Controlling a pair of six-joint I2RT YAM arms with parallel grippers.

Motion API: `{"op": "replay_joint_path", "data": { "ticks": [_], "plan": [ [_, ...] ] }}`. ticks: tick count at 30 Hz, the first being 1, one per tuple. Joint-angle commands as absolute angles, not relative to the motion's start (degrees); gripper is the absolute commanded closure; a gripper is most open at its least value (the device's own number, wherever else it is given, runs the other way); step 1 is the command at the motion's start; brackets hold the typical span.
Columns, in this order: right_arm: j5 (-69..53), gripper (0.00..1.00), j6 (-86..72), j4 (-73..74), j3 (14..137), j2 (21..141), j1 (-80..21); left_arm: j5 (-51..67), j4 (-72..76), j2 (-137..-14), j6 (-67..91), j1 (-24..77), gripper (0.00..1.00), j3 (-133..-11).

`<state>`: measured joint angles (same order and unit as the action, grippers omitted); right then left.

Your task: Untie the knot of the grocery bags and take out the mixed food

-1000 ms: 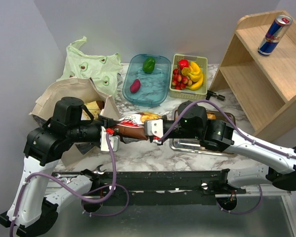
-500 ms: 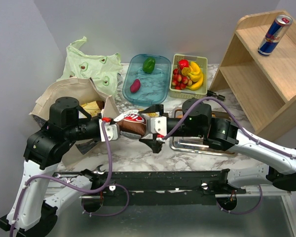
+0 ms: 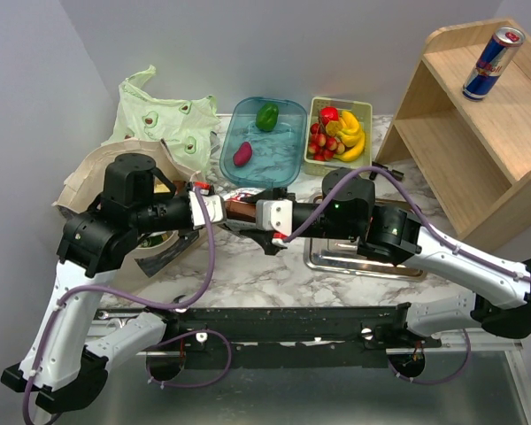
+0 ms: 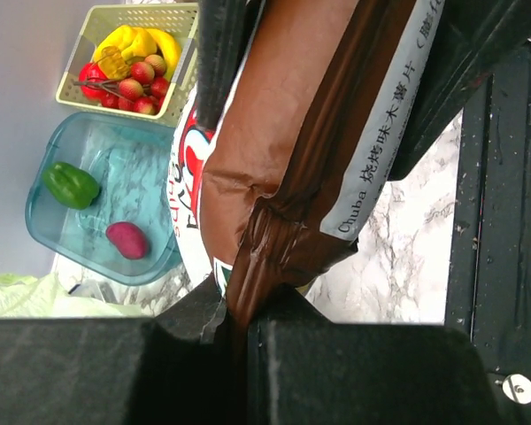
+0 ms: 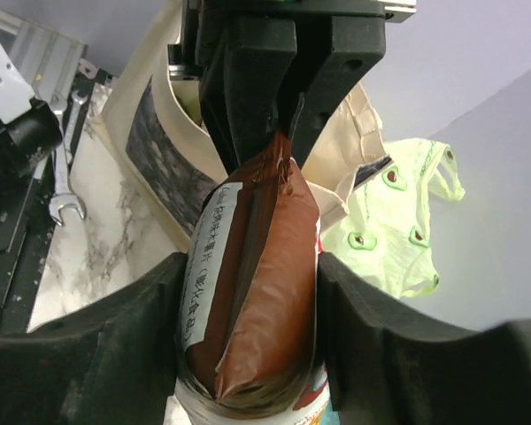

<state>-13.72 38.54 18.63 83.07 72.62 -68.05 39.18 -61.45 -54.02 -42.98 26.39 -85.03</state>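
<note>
A brown crisp bag (image 3: 241,210) hangs above the table between my two grippers. My left gripper (image 3: 214,208) is shut on its crimped end seal (image 4: 248,266). My right gripper (image 5: 250,279) has its pads against both sides of the bag's body (image 5: 257,292). The pale green bag (image 3: 159,111) lies crumpled at the back left, and its knot is out of view. The beige tote (image 3: 93,173) slumps in front of it under my left arm. A green pepper (image 3: 266,116) and a magenta vegetable (image 3: 242,154) lie in the blue tray (image 3: 233,119).
A yellow basket (image 3: 366,110) with bananas (image 3: 352,137) and lychees (image 3: 322,142) stands beside the blue tray. A metal tray (image 3: 354,264) lies under my right arm. At the right, a wooden shelf (image 3: 478,142) carries a drink can (image 3: 493,62).
My left gripper shut on the bag's end seal. My right gripper let go, opened wide and closed in round the bag's body. Both grippers and the bag shifted toward the back.
</note>
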Motion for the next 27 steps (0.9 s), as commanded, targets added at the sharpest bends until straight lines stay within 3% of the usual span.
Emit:
{"op": "replay_joint_path", "data": {
  "ticks": [1,5,8,9,11,16,27],
  "plan": [
    [-11.4,0.49,38.3,17.2,82.5,72.4,-68.4,42.6,-59.3,-53.5,-43.2,26.8,0.97,-88.2],
    [-6.8,0.79,37.8,17.8,81.8,70.8,-68.4,40.9,-58.3,-53.1,-39.5,26.7,0.63,-88.0],
    [-2.8,0.86,38.1,18.0,80.3,68.4,-68.3,37.9,-55.7,-52.8,-33.9,25.9,0.28,-87.1],
    [-1.7,0.87,38.4,18.5,80.1,67.7,-67.9,36.7,-54.2,-52.9,-31.9,25.1,0.23,-86.9],
    [1.2,0.89,39.8,20.3,80.4,66.5,-67.0,35.4,-51.5,-53.3,-27.3,21.7,0.18,-86.6],
    [10.2,0.91,47.0,20.7,79.1,62.6,-65.0,36.7,-44.6,-55.1,-16.7,11.7,0.17,-86.2],
    [30.5,0.99,80.2,6.8,69.8,55.7,-64.5,42.6,-39.1,-56.8,-12.1,11.2,0.17,-83.4]
  ]
}}
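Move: The brown Chuba chips bag has one end clamped in the left fingers, its middle about 7 cm to that hand's right and 4 cm below. The right hand faces it with open fingers straddling the bag, whose middle is only some 3 cm under it. The steel tray sits about 28 cm right of the right hand and 8 cm ahead, the blue bin some 33 cm straight ahead of it, both nearly 30 cm down. The chips bag changes hands: the right fingers close and pinch it, then the left fingers open wide, let go of its end and draw off about 8 cm, forward and up, turning counter-clockwise. The right hand carries the bag away to the right, some 14 cm, and forward, rising slightly, while swinging clockwise until its fingers point forward-left. ##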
